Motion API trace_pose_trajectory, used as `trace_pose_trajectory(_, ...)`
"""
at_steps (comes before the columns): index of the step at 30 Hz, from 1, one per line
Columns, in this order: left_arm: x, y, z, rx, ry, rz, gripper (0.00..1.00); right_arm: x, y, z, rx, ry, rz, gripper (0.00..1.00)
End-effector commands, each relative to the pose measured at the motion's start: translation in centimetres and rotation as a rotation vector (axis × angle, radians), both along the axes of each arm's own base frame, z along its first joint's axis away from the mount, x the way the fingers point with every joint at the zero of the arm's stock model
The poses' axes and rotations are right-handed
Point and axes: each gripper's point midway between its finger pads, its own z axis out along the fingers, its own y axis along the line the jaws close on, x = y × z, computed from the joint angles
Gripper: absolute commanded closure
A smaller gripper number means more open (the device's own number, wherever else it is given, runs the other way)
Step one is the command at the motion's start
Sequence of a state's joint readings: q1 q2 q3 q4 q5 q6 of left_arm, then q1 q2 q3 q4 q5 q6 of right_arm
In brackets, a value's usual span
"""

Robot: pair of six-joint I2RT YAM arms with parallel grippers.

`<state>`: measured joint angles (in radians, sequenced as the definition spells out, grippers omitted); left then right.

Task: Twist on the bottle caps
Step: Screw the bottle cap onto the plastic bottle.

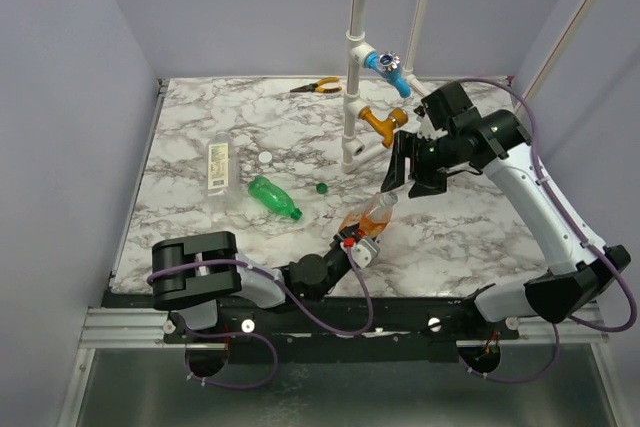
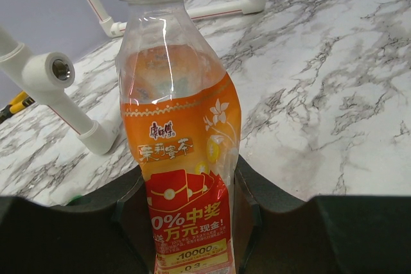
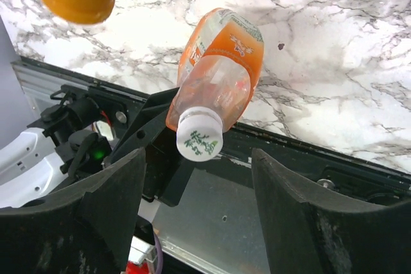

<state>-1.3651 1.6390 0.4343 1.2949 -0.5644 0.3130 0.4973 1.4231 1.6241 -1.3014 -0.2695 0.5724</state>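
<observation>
My left gripper [image 2: 189,219] is shut on the lower body of the wide orange bottle [image 2: 176,126], which leans up and to the right above the table's near edge [image 1: 366,219]. A white cap with green print [image 3: 200,135] sits on its neck. My right gripper [image 3: 198,174] is open just beyond that cap, a finger on each side and neither touching it [image 1: 408,172]. The slim green bottle [image 1: 274,197] lies on the table without a cap, with a dark green cap [image 1: 322,187] to its right. The clear labelled bottle [image 1: 218,167] lies further left, a white cap [image 1: 265,158] beside it.
A white pipe frame [image 1: 357,47] stands at the back middle, carrying a blue tap handle [image 1: 383,62] and an orange tap handle [image 1: 383,122] close to my right wrist. Yellow-handled pliers [image 1: 316,87] lie at the far edge. A pipe foot [image 2: 48,75] is left of the held bottle.
</observation>
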Motion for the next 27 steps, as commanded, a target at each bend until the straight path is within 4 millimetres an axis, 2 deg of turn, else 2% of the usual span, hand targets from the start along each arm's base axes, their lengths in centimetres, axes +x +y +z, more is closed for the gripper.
trace_pose_trajectory(1, -0.3, -0.2, 0.6, -0.055, 0.008, -0.022, 1.0, 0.3, -1.0, 1.5, -0.006, -0.082, -0.065, 0.32)
trace_pose_trajectory(4, -0.3, 0.1, 0.7, -0.058, 0.007, -0.019, 1.0, 0.4, -1.2, 1.8, -0.002, -0.098, -0.094, 0.45)
trace_pose_trajectory(8, -0.3, 0.4, 1.1, -0.065, 0.001, -0.017, 1.0, 0.6, -1.2, 1.6, 0.003, -0.099, -0.118, 0.49)
trace_pose_trajectory(18, -0.2, 1.2, 2.2, -0.077, -0.016, -0.003, 1.0, 0.7, -0.3, 0.6, 0.038, -0.074, -0.111, 0.52)
trace_pose_trajectory(27, -0.2, 1.1, 2.0, -0.07, -0.013, -0.004, 1.0, 0.7, 0.3, 0.6, 0.064, -0.062, -0.087, 0.54)
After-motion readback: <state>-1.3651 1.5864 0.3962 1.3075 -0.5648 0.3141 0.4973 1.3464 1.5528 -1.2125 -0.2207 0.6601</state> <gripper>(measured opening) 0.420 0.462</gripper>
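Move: Just below the right hand's open fingers sits the white bottle cap on the orange bottle, about 4 cm down, 2 cm left and 1 cm back. The amber tap is some 15 cm ahead, 3 cm left and slightly lower; the loose green cap lies on the table roughly 16 cm ahead and 19 cm left, about 20 cm down. From the left hand, gripping the bottle, the white cap is about 3 cm ahead, 6 cm right and 9 cm up. Rising about 1.5 cm and easing 1 cm right above the white cap, the right hand then sinks back most of that way, edging slightly forward and left. Its fingers narrow by about a third and the wrist turns roughly 5 degrees clockwise; no grip on the cap shows. The left hand keeps its hold on the bottle and shifts it about 1 cm left and up. ##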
